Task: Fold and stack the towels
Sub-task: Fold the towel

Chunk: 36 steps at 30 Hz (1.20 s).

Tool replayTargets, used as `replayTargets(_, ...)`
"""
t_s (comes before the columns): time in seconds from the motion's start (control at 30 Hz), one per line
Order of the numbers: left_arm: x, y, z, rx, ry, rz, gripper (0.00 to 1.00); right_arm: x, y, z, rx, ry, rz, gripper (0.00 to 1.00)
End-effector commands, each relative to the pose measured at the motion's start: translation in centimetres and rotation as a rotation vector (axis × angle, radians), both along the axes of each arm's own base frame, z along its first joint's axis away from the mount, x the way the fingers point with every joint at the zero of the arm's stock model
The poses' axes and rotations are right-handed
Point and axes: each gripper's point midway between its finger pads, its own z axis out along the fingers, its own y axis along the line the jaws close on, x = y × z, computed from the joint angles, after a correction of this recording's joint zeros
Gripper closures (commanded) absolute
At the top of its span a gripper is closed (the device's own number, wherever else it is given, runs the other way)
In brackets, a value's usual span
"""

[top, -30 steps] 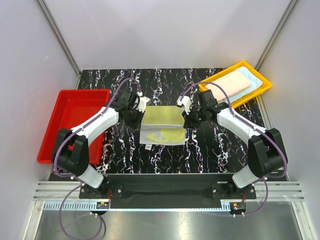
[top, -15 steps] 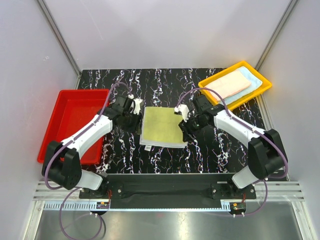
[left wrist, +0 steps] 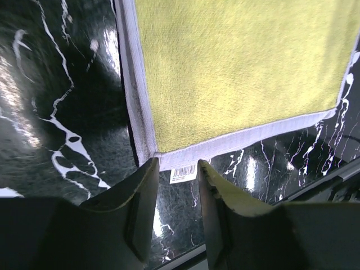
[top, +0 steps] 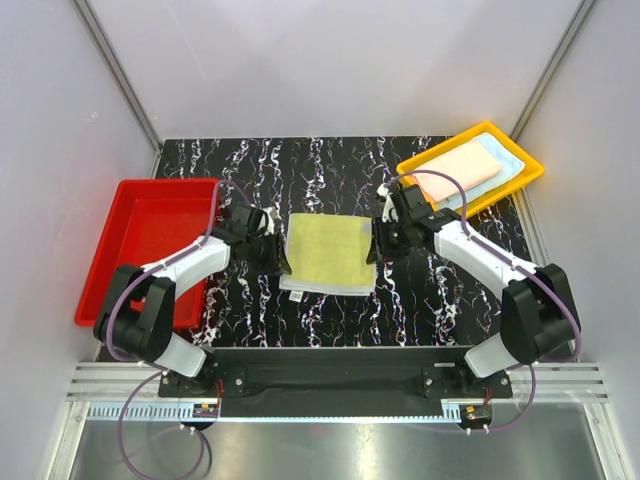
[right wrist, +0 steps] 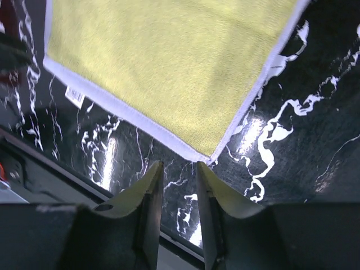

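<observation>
A yellow-green towel (top: 328, 252) with a white hem lies folded flat on the black marble table, between the two arms. My left gripper (top: 279, 256) is at its left edge, open, jaws empty. In the left wrist view the gripper (left wrist: 177, 169) hovers just short of the towel's (left wrist: 236, 67) corner, by a barcode label (left wrist: 184, 173). My right gripper (top: 373, 247) is at the towel's right edge, open and empty. In the right wrist view it (right wrist: 179, 169) sits just off the towel's (right wrist: 169, 67) near corner. A peach-pink towel (top: 462, 168) lies over a light blue towel (top: 503, 160) in the yellow tray.
A red tray (top: 140, 240) sits on the left, partly over the table's left edge, with nothing in it. The yellow tray (top: 478, 131) stands at the back right corner. White walls enclose the table on three sides.
Both grippers held the towel's raised edge, laid it over into a fold and opened. They are still at the towel's left and right edges.
</observation>
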Motion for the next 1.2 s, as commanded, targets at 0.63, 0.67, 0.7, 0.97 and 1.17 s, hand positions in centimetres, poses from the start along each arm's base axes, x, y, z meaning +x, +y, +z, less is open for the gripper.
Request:
replayTargets(0.63, 0.2, 0.6, -3.4, 0.019, 0.027, 0.115, 0.62, -0.8, -0.2, -7.9, 0.109, 0.200, -0.282, 0.72)
replayTargets(0.67, 0.3, 0.5, -3.3, 0.011, 0.019, 0.113, 0.62, -0.9, -0.2, -8.1, 0.113, 0.203, -0.281, 0.73)
replayTargets(0.7, 0.3, 0.4, -3.4, 0.009, 0.020, 0.112, 0.62, -0.9, -0.1, -8.1, 0.118, 0.203, -0.278, 0.74)
replayTargets(0.97, 0.5, 0.2, -3.6, 0.000, 0.026, 0.112, 0.74, -1.2, -0.4, -8.3, 0.109, 0.200, -0.276, 0.87)
replayTargets(1.17, 0.5, 0.0, -3.1, -0.008, 0.028, 0.102, 0.94, -1.3, -0.3, -8.5, 0.110, 0.211, -0.265, 0.89)
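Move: The towel's near left corner is about 1 cm back from the left gripper and 4 cm below it, in line sideways; its white tag sits some 3 cm back and 2 cm right of the gripper, and the towel's middle about 7 cm ahead and 9 cm right. For the right gripper, the near right corner lies about 2 cm back, 1 cm right and 9 cm below; the yellow bin is some 23 cm ahead and 20 cm right. Lower both half-open grippers onto the folded towel's two near corners: sink the right one about 9 cm while easing back 2 cm, turning it clockwise and tipping its fingers steeper, and the left one about 4 cm, almost straight down. Shut the right fingers over the last of the descent and the left ones once down, so each pinches its corner against the table. ##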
